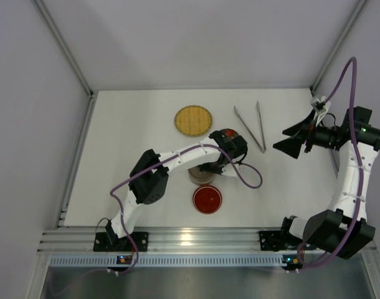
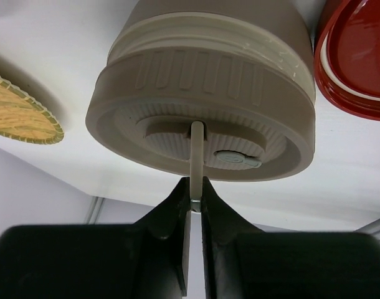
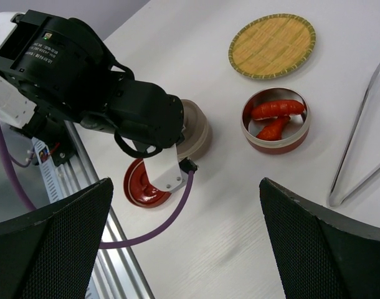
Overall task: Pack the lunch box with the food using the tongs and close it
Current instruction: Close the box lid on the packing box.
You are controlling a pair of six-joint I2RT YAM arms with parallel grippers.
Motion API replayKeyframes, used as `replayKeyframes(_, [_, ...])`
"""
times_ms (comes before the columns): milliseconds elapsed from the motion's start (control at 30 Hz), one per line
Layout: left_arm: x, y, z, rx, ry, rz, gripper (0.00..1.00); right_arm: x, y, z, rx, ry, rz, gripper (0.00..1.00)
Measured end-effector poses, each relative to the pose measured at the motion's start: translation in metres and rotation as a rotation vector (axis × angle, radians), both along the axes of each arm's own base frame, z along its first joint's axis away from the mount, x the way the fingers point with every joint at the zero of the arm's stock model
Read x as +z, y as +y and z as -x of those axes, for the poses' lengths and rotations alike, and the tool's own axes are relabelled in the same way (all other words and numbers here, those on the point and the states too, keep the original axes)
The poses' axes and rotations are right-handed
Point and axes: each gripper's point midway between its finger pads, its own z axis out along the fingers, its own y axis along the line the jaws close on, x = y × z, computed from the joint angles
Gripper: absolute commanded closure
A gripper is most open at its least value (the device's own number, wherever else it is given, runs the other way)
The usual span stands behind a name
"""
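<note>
A round beige container (image 2: 202, 93) of the lunch box stands on the table with its ribbed lid on. My left gripper (image 2: 195, 184) is shut on the thin upright handle (image 2: 197, 152) at the lid's centre. From above, the left arm covers most of this container (image 1: 200, 177). An open red tin (image 3: 276, 140) holds two elongated red food pieces (image 3: 277, 109). The silver tongs (image 1: 252, 126) lie flat on the table, right of the plate. My right gripper (image 3: 190, 249) hangs wide open above the table, holding nothing, right of the tongs (image 3: 358, 143).
A yellow woven plate (image 1: 193, 120) lies at the back centre. A red lid (image 1: 207, 199) rests upturned near the front edge, beside the beige container. A purple cable (image 3: 171, 218) loops off the left wrist. Metal rails run along the near edge.
</note>
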Motion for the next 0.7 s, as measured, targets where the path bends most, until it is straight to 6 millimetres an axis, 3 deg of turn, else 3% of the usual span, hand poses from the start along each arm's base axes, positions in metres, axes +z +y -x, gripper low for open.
replayKeyframes(100, [-0.001,-0.001,0.002,0.003,0.012,0.009,0.80,0.000,0.000,0.000,0.002,-0.008,0.005,0.01])
replayKeyframes(133, [-0.002,-0.002,0.003,0.005,0.017,0.012,0.72,0.000,0.000,0.000,0.003,-0.010,0.006,0.01])
replayKeyframes(167, [-0.002,-0.003,0.004,0.004,0.021,0.015,0.70,0.000,0.000,0.000,0.004,-0.014,0.008,0.01])
replayKeyframes(700, [0.005,-0.022,0.010,0.018,0.064,0.117,0.65,-0.001,-0.001,-0.002,0.013,-0.045,0.026,0.01])
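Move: The grey lid's upright tab is already pinched in the left fingertips, the lid's middle straight beneath, about 4 cm down, with the packing box under it. The red dish stands about 10 cm behind the left hand and 1 cm right; the sausage box some 10 cm ahead and 8 cm right; the woven mat about 17 cm ahead and 4 cm left. From the right hand the lid lies about 24 cm left, 3 cm ahead and 25 cm down. The lid's tab is let go: the left fingers spread to about a third of their range, ending clear of it on both sides. The left hand meanwhile shifts about 2 cm right and some 1 cm back, barely rising, and tilts about 5 to 10 degrees so that its left side dips. ##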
